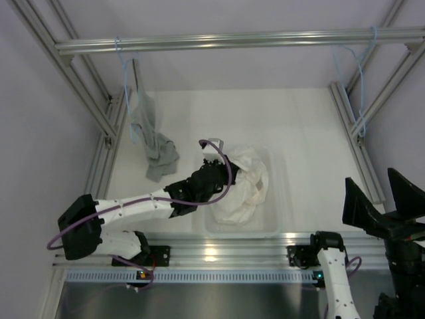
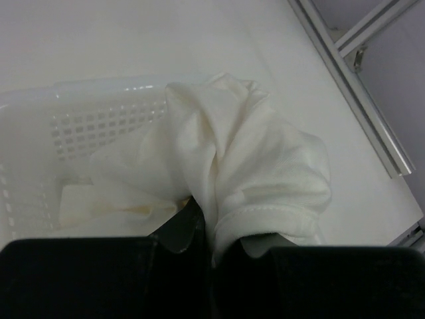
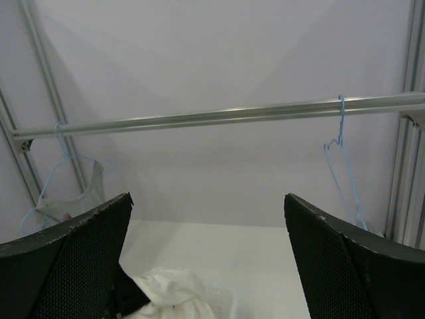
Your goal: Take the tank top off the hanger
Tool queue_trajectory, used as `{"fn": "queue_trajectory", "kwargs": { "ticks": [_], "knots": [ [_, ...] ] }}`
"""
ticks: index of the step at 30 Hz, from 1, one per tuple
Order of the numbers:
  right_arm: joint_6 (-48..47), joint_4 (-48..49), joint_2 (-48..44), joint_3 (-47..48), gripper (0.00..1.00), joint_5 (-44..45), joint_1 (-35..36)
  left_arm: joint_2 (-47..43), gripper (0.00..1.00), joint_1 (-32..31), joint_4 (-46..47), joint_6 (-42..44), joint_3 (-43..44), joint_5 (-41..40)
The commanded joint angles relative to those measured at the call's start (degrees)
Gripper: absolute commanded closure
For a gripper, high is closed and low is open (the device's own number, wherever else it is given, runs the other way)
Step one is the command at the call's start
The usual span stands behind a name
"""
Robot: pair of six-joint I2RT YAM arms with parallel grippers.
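The white tank top (image 1: 244, 185) lies bunched in a heap, partly inside a white perforated basket (image 1: 280, 224) and partly held up above it. My left gripper (image 1: 211, 174) reaches in from the left and is shut on a fold of the tank top (image 2: 252, 153), with the fabric pinched between the dark fingers (image 2: 179, 229). An empty blue wire hanger (image 1: 358, 73) hangs from the overhead rail at the right, also visible in the right wrist view (image 3: 342, 166). My right gripper (image 1: 378, 196) is raised at the right side, open (image 3: 207, 197), holding nothing.
A second blue hanger (image 1: 123, 60) at the left end of the rail carries a smaller grey garment (image 1: 149, 133). Aluminium frame posts (image 1: 362, 146) border both sides of the white table. The basket wall (image 2: 80, 100) fills the left of the left wrist view.
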Motion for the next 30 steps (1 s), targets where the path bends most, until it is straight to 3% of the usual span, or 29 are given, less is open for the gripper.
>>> {"fn": "queue_trajectory", "kwargs": {
  "ticks": [1,2,6,8,9,10,16,19,24,30],
  "knots": [
    [1.2,3.6,-0.5,-3.4,0.05,-1.4,0.0,4.8,1.0,-1.0,-2.0,-4.4,1.4,-1.2],
    [1.6,3.9,-0.5,-4.2,0.05,-1.6,0.0,5.6,0.99,-1.0,-2.8,-4.6,1.9,-1.2],
    [0.8,4.5,0.2,-7.0,0.05,-2.0,0.0,7.1,0.77,-1.1,-7.1,-6.3,3.5,-0.9],
    [0.0,4.5,0.7,-8.7,0.05,-2.0,0.0,6.7,0.38,-1.4,-9.0,-7.2,4.0,-1.5],
    [-0.3,4.5,1.4,-9.4,0.05,-2.0,0.1,6.3,0.13,-1.6,-10.3,-7.1,4.1,-1.5],
    [-0.9,4.5,1.7,-10.4,0.05,-2.3,0.0,4.9,0.01,-2.1,-10.8,-6.5,4.2,-2.4],
    [-3.3,5.1,5.9,-15.0,0.05,-3.9,0.0,-3.3,0.01,-3.1,-15.2,0.7,8.4,-8.0],
    [-5.3,4.9,8.8,-16.7,0.05,-4.1,0.0,-6.9,0.01,-2.6,-20.4,4.5,13.0,-16.6],
    [-9.7,1.3,13.2,-16.5,0.01,-0.7,1.5,-11.6,0.01,8.7,-35.6,3.2,17.5,-16.8],
    [-15.5,-6.0,16.4,-15.1,0.01,15.4,13.0,-14.1,0.01,29.6,-48.9,2.5,17.6,-3.7]
  ]
}}
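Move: The white tank top is in the left fingers and hangs into the white basket, whose middle is about 17 cm below the left hand, some 3 cm back and 2 cm to its right. The hanging grey cloth is about 12 cm ahead of that hand, 28 cm to its left and 10 cm lower. From the right hand the basket is roughly 19 cm ahead, 20 cm left and 49 cm below. Lower the left gripper about 8 cm into the basket and open it wide to let go of the white tank top. Then lift it clear and swing it some 20 cm left and a little forward, towards the grey cloth, turning counter-clockwise. Meanwhile bring the empty, still-open right gripper forward about 17 cm and down 13, tipping its fingers down. ##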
